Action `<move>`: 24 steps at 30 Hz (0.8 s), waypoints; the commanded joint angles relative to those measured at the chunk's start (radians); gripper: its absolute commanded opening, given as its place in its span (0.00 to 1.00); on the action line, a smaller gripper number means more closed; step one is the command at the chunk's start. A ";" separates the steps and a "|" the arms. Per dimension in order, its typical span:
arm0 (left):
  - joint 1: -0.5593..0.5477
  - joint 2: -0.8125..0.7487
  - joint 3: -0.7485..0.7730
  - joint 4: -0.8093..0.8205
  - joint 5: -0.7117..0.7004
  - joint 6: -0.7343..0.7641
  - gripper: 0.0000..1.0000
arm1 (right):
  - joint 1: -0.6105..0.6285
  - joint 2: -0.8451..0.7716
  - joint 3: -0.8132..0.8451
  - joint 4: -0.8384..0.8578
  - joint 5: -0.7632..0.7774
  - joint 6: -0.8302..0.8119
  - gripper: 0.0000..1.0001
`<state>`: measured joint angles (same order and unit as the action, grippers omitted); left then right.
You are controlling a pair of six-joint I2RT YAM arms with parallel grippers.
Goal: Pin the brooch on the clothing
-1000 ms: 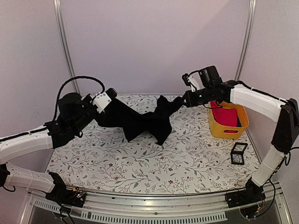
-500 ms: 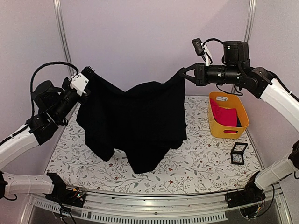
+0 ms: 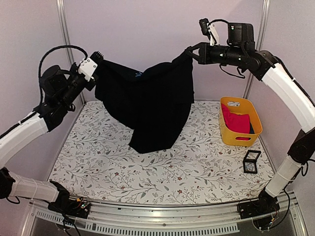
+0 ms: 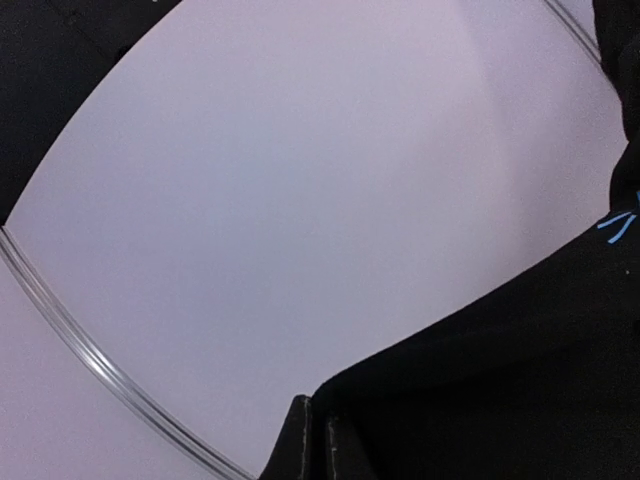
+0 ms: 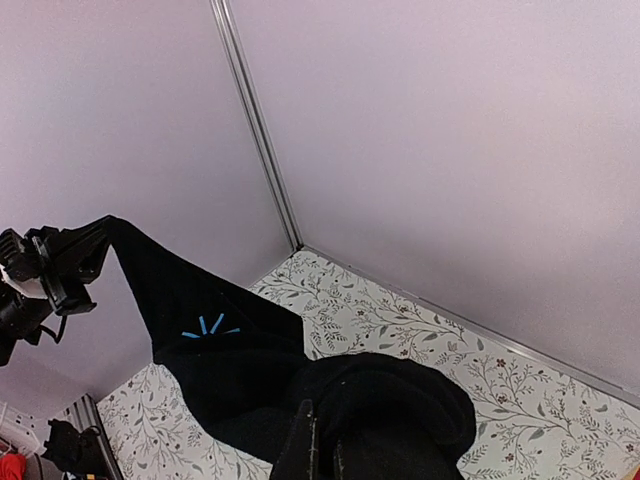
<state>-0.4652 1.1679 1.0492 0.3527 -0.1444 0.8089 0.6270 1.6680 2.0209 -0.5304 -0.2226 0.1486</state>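
The clothing point(image 3: 152, 105), a black long-sleeved shirt, hangs stretched between both raised arms, and its lower end reaches the table. Its light-blue print point(image 3: 138, 74) shows near the top edge. My left gripper point(image 3: 97, 67) is shut on the shirt's left upper corner and my right gripper point(image 3: 190, 51) on the right one. In the left wrist view the shut gripper point(image 4: 318, 425) pinches black cloth point(image 4: 500, 380). In the right wrist view the gripper point(image 5: 322, 430) is shut on the shirt point(image 5: 380, 400), with the print point(image 5: 205, 328) up and to the left. The brooch is not in view.
A yellow basket point(image 3: 256, 129) holding a pink garment point(image 3: 236, 122) stands at the right of the flower-patterned table point(image 3: 98, 162). A small black square frame point(image 3: 252, 161) lies in front of it. Metal posts point(image 3: 66, 44) flank the back wall.
Both arms have lifted the shirt from low over the table to high in the air. It has spread out between them, then swung back toward the wall.
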 commanded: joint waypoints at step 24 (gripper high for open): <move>-0.087 0.125 -0.039 -0.390 0.113 -0.175 0.98 | -0.035 0.336 -0.293 0.008 0.163 0.151 0.13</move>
<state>-0.4633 1.3930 1.0042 -0.0032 0.0051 0.7029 0.6128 1.8690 1.6199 -0.4294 -0.2169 0.2989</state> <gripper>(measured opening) 0.992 0.046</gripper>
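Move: I still hold the black clothing up between both hands. The middle patch of table for it lies about 43 cm below my left hand, 6 cm back and 18 cm right; from my right hand, it is some 46 cm down, 7 back and 14 left. The blue flower mark hangs 14 cm right of my left hand and 5 lower, roughly level fore and aft. The yellow basket stands 29 cm right of my right hand, 5 farther out and 43 below. With both hands I swing the clothing back towards me some 8 cm, then reverse and cast it forward and down over the middle of the table. My right hand keeps its pinch, sinking about 26 cm and tipping down. My left drops about 20 cm in all, edging right and tipping down some 35 degrees, and opens wide on the way down, letting its end go. ##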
